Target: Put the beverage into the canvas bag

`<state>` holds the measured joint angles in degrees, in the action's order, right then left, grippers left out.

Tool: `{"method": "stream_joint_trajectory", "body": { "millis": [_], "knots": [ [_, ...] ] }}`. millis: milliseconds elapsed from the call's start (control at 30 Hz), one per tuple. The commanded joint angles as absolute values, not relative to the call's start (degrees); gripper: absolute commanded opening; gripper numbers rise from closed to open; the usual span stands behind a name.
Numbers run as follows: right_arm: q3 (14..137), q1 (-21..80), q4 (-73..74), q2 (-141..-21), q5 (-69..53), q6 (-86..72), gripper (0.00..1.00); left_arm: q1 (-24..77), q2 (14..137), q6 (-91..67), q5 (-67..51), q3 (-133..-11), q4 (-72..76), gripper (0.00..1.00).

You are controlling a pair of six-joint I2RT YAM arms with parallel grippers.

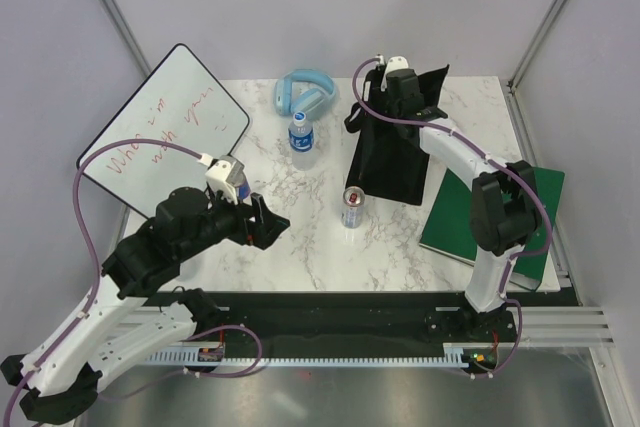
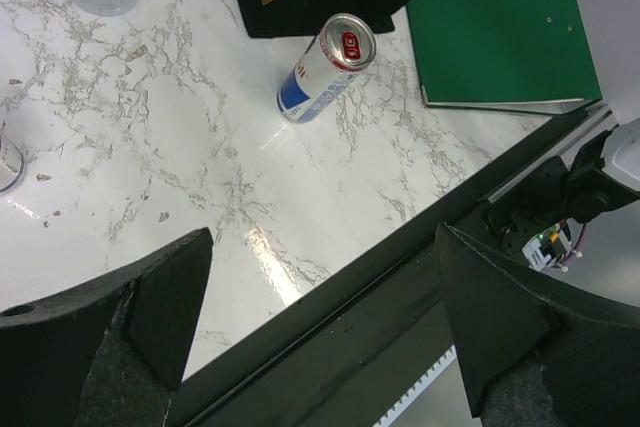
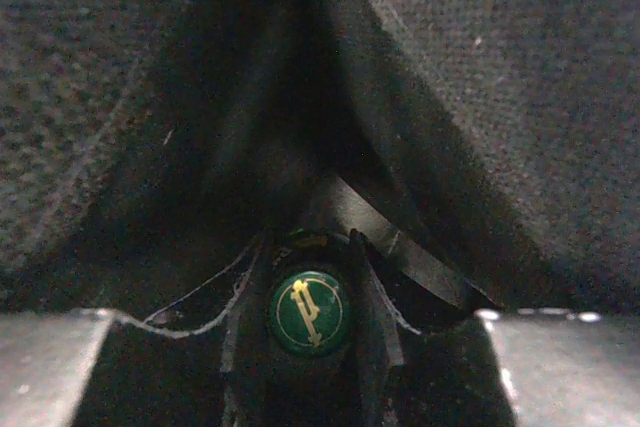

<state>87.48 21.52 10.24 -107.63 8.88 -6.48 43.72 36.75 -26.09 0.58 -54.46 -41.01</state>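
Note:
The black canvas bag (image 1: 392, 152) stands at the back right of the marble table, and my right gripper (image 1: 400, 85) is pushed down into its mouth. In the right wrist view, dark fabric of the canvas bag (image 3: 480, 97) surrounds everything. There my right gripper (image 3: 308, 315) is partly open at a beverage bottle, of which only the green cap with a gold letter (image 3: 308, 309) shows. My left gripper (image 1: 262, 223) hovers open and empty over the table's front left, far from the bag. In the left wrist view the left gripper (image 2: 325, 317) hangs above the table's front edge.
A silver-blue can (image 1: 353, 207) stands upright just left of the bag, also seen as the can (image 2: 325, 67). A small water bottle (image 1: 302, 134) and blue headphones (image 1: 303, 92) sit behind it. A whiteboard (image 1: 165, 132) lies at the left. A green book (image 1: 495, 217) lies at the right.

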Motion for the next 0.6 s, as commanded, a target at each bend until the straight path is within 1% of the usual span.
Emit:
{"method": "stream_joint_trajectory", "body": {
  "millis": [0,167,233,300,567],
  "knots": [
    [89.55,21.36,7.29,-105.13,9.32,-9.05,0.40,43.59,36.21,-24.43,1.23,-56.60,-40.25,0.99],
    [96.75,21.36,14.05,-102.57,9.05,-9.75,0.50,43.59,35.60,-24.87,0.97,-56.51,-40.25,0.99],
    [100.87,21.36,19.13,-101.78,8.96,-10.28,0.58,43.59,35.33,-24.87,0.79,-56.60,-40.34,0.99],
    [102.39,21.36,22.66,-100.12,8.88,-10.90,0.62,43.59,35.07,-24.79,0.70,-56.78,-40.43,0.99],
    [104.76,21.36,29.08,-92.03,5.20,-11.86,0.67,43.59,34.81,-24.43,0.97,-57.04,-40.43,0.99]
  ]
}}
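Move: The right hand is inside the canvas bag, still pinching the green bottle by its cap; the bottle's middle lies about 8 cm below and 3 cm ahead. The bag's middle is roughly 8 cm back and 5 cm below. The can stands some 24 cm back and 13 cm to the left, the water bottle about 10 cm back and 25 cm left. From the left hand the green bottle is about 38 cm ahead, 30 cm right and 18 cm below. The right fingers spread and let go of the green bottle's cap, and just as they begin to open the hand starts to climb, gathering speed straight up out of the bag. It rises about 16 cm in all, drawing back some 3 cm towards the end, while the fingers keep widening to about two-thirds open and the fingertips tilt up by around 10 degrees. ##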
